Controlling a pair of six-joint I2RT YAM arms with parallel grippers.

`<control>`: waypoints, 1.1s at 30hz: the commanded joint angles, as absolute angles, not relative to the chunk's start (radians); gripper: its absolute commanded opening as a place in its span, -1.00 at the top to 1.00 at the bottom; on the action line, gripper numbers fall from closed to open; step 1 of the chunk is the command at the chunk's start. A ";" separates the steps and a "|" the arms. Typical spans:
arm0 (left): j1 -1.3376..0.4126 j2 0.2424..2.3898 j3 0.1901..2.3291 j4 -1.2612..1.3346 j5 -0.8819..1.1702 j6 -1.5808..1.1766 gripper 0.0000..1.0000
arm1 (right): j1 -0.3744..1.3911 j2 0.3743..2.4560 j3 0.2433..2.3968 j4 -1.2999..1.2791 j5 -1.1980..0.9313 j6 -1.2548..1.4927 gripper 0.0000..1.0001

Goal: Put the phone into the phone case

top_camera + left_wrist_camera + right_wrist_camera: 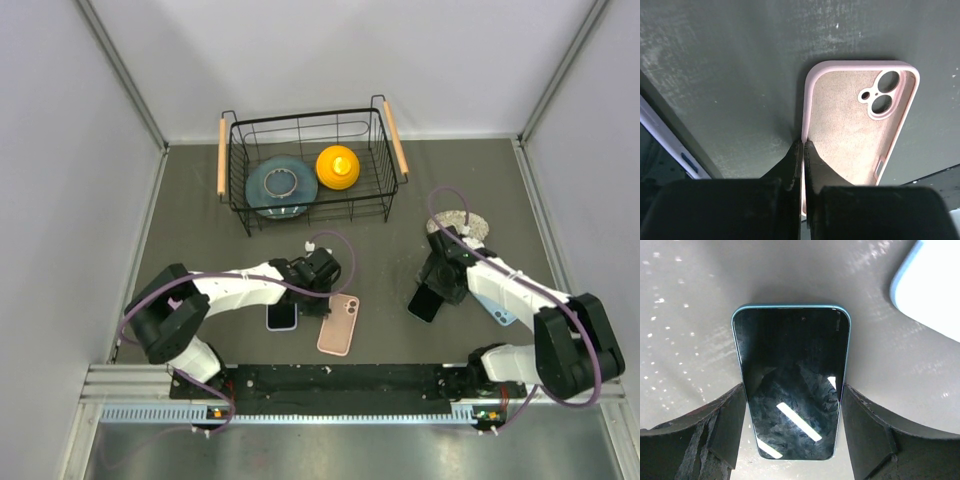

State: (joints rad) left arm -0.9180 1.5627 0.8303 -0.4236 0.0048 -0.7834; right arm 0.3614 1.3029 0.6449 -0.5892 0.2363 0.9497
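A pink phone case lies open side up on the dark table, also seen near the front edge. My left gripper is shut on the case's left rim, one finger inside the wall and one outside; from above it sits at the case's top corner. The phone, dark-screened with a teal edge, sits between the fingers of my right gripper, which touch both long sides. From above the phone hangs tilted under that gripper.
A second dark-screened phone with a lilac edge lies just left of the pink case. A light blue flat object lies right of the held phone. A wire basket holding a plate and an orange object stands behind. A speckled round pad lies at the right.
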 commanded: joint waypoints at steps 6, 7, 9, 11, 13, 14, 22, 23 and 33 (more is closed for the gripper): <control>-0.922 1.552 0.804 -0.318 0.094 -0.945 0.49 | 0.353 1.282 0.520 -0.275 0.043 0.755 -0.06; -0.922 1.520 0.802 -0.316 0.094 -0.948 0.03 | 0.353 1.287 0.523 -0.276 0.014 0.744 -0.05; -0.922 1.484 0.796 -0.311 0.094 -0.950 -0.22 | 0.354 1.296 0.532 -0.275 -0.032 0.715 -0.01; -0.920 1.428 0.799 -0.325 0.086 -0.948 -0.36 | 0.356 1.298 0.537 -0.276 -0.086 0.701 0.02; -0.914 1.376 0.802 -0.363 0.057 -0.940 -0.41 | 0.367 1.293 0.535 -0.278 -0.129 0.695 0.04; -0.911 1.359 0.808 -0.379 0.046 -0.936 -0.43 | 0.373 1.292 0.535 -0.282 -0.138 0.690 0.04; -0.799 1.166 0.795 -0.514 -0.055 -0.832 -0.48 | 0.501 1.223 0.549 -0.324 -0.201 0.765 0.09; -0.783 1.152 0.790 -0.534 -0.060 -0.819 -0.48 | 0.515 1.206 0.554 -0.325 -0.204 0.784 0.10; -0.649 1.032 0.730 -0.566 -0.057 -0.713 -0.50 | 0.777 1.218 0.643 -0.288 -0.167 1.064 0.14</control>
State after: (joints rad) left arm -0.6743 1.0721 0.7433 -0.5446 -0.0441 -0.7723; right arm 0.6987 1.2270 0.5549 -0.3367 -0.1741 0.9218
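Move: The left fingertips are shut on the left rim of the pink case, whose middle lies about 3 cm back and 3 cm to their right, 1 cm below. From the right hand, already gripping the bare phone by its long sides, that case is some 23 cm left and 9 cm back. The purple-framed phone lies about 37 cm left and 3 cm back of the right hand, the blue case 14 cm right and 3 cm back. The left fingers let go of the pink case's rim, opening wide while nudging right about 2 cm, then lift clear some 10 cm and swing left and slightly forward over the purple-framed phone. The right hand keeps its grip on the bare phone: briefly forward, then left and back towards the pink case, turning some 30 degrees counter-clockwise with its left side rolling up. ##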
